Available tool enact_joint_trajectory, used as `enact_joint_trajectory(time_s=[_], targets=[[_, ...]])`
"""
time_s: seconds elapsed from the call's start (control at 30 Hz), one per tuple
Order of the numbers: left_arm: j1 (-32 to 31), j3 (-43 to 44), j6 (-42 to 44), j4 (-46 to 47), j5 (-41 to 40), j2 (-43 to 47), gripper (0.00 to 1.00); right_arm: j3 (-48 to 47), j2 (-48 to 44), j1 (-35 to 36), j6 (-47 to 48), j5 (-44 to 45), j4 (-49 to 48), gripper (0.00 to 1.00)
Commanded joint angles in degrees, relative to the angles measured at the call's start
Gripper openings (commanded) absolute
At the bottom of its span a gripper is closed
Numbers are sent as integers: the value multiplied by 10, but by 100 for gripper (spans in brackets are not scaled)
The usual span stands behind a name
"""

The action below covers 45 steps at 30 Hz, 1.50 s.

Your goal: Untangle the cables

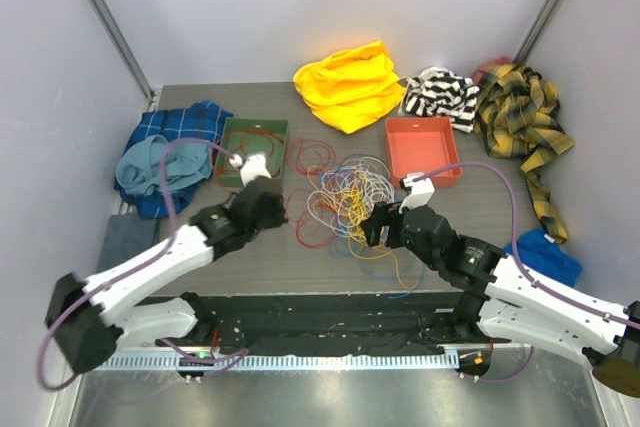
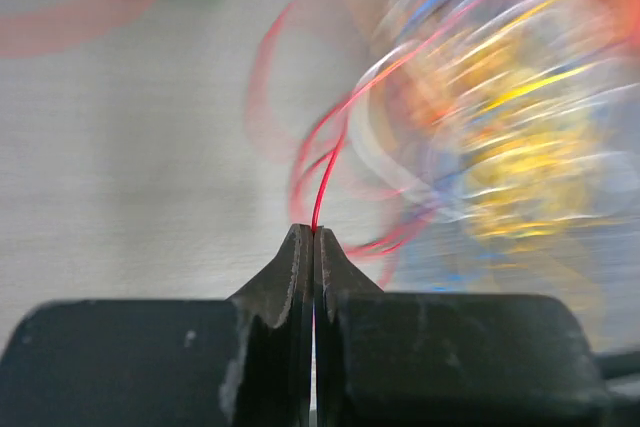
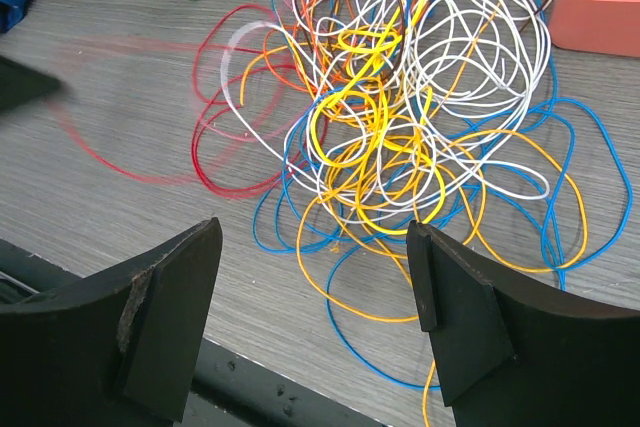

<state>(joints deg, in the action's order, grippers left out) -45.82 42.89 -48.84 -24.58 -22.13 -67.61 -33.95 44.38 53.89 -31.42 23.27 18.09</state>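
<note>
A tangle of thin cables (image 1: 345, 197) in red, yellow, white, orange and blue lies at the table's middle. It also shows in the right wrist view (image 3: 400, 137). My left gripper (image 1: 268, 197) is at the pile's left edge, shut on a red cable (image 2: 322, 192) that runs from its fingertips up into the blurred pile. My right gripper (image 1: 372, 230) is open and empty, above the pile's near right edge, with blue and orange loops (image 3: 340, 287) between its fingers (image 3: 170, 297).
A green tray (image 1: 255, 150) holding red cable stands at the back left, an orange tray (image 1: 420, 152) at the back right. Cloths lie around: blue plaid (image 1: 165, 152), yellow (image 1: 350, 87), striped (image 1: 440, 95), yellow plaid (image 1: 520, 122). The table's front edge (image 3: 260, 387) is near.
</note>
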Motion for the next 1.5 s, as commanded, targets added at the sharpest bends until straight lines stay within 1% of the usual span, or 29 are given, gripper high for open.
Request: enact_joint_trajectory(time_s=[0.0, 0.07, 0.1, 0.17, 0.3, 0.47, 0.53, 0.73, 0.8, 0.83, 0.87, 0.93, 1.0, 1.03, 1.07, 1.1, 1.17, 1.3, 1.33, 1.4, 1.47], targets=[[-12, 172, 65, -74, -88, 130, 0, -5, -1, 1, 0, 11, -20, 83], [-14, 220, 100, -109, -113, 148, 0, -4, -1, 1, -1, 8, -23, 83], [-13, 262, 110, -118, -121, 152, 0, -3, 0, 1, -3, 4, -27, 83], [-14, 307, 134, -133, -131, 165, 0, -2, 0, 1, -8, 0, -34, 83], [-14, 368, 177, -135, -165, 174, 0, 0, -3, 1, -15, -5, -37, 83], [-14, 473, 226, -128, -164, 141, 0, 6, -3, 1, -21, -10, -41, 83], [-13, 496, 246, -123, -167, 121, 0, 5, -3, 1, -24, -12, -42, 82], [-13, 565, 308, -89, -194, 70, 0, 6, -11, 1, -28, -14, -41, 82], [-14, 609, 332, -73, -213, 39, 0, 4, -13, 1, -25, -14, -40, 82], [-14, 628, 357, -71, -220, 28, 0, 2, -12, 2, -24, -13, -41, 82], [-13, 667, 371, -58, -230, 1, 0, 0, -13, 2, -22, -14, -41, 82], [-14, 699, 417, -40, -246, -20, 0, 0, -13, 2, -20, -14, -42, 82], [-13, 739, 449, -6, -261, -54, 0, -1, -13, 1, -18, -15, -43, 82], [-13, 749, 465, 15, -269, -66, 0, -1, -14, 1, -17, -15, -45, 82], [-11, 761, 505, 36, -278, -73, 0, -1, -13, 2, -16, -16, -46, 82], [-10, 767, 521, 77, -287, -92, 0, -1, -14, 2, -14, -16, -46, 82], [1, 786, 557, 116, -295, -108, 0, -3, -14, 1, -10, -19, -46, 82], [28, 839, 586, 177, -288, -166, 0, -18, -11, 1, 4, -27, -35, 82], [38, 873, 584, 177, -283, -178, 0, -26, -9, 1, 14, -26, -30, 82], [41, 901, 570, 158, -276, -202, 0, -34, -7, 1, 22, -23, -25, 83], [41, 895, 532, 104, -267, -201, 0, -38, -6, 2, 29, -17, -24, 83]])
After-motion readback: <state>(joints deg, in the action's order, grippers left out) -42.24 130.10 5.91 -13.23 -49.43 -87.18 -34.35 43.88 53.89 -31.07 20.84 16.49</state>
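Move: The left gripper has the red cable pinched some 8 cm above the table. The green bin lies about 19 cm ahead and 8 cm to its left, its middle 6 cm lower. The cable tangle lies roughly 9 cm ahead and 15 cm right, 8 cm lower, and a red coil about 19 cm ahead and 5 cm right. From the open right hand the green bin is about 22 cm ahead, 29 cm left and 13 cm below. Keeping the red cable pinched in its shut fingertips, the left hand whips it straight up and away from the tangle, fast for the first 30 cm and slower after that, some 54 cm in all. As it climbs the wrist tips back about 60 degrees, so the fingers go from pointing down and forward to a little above level. ##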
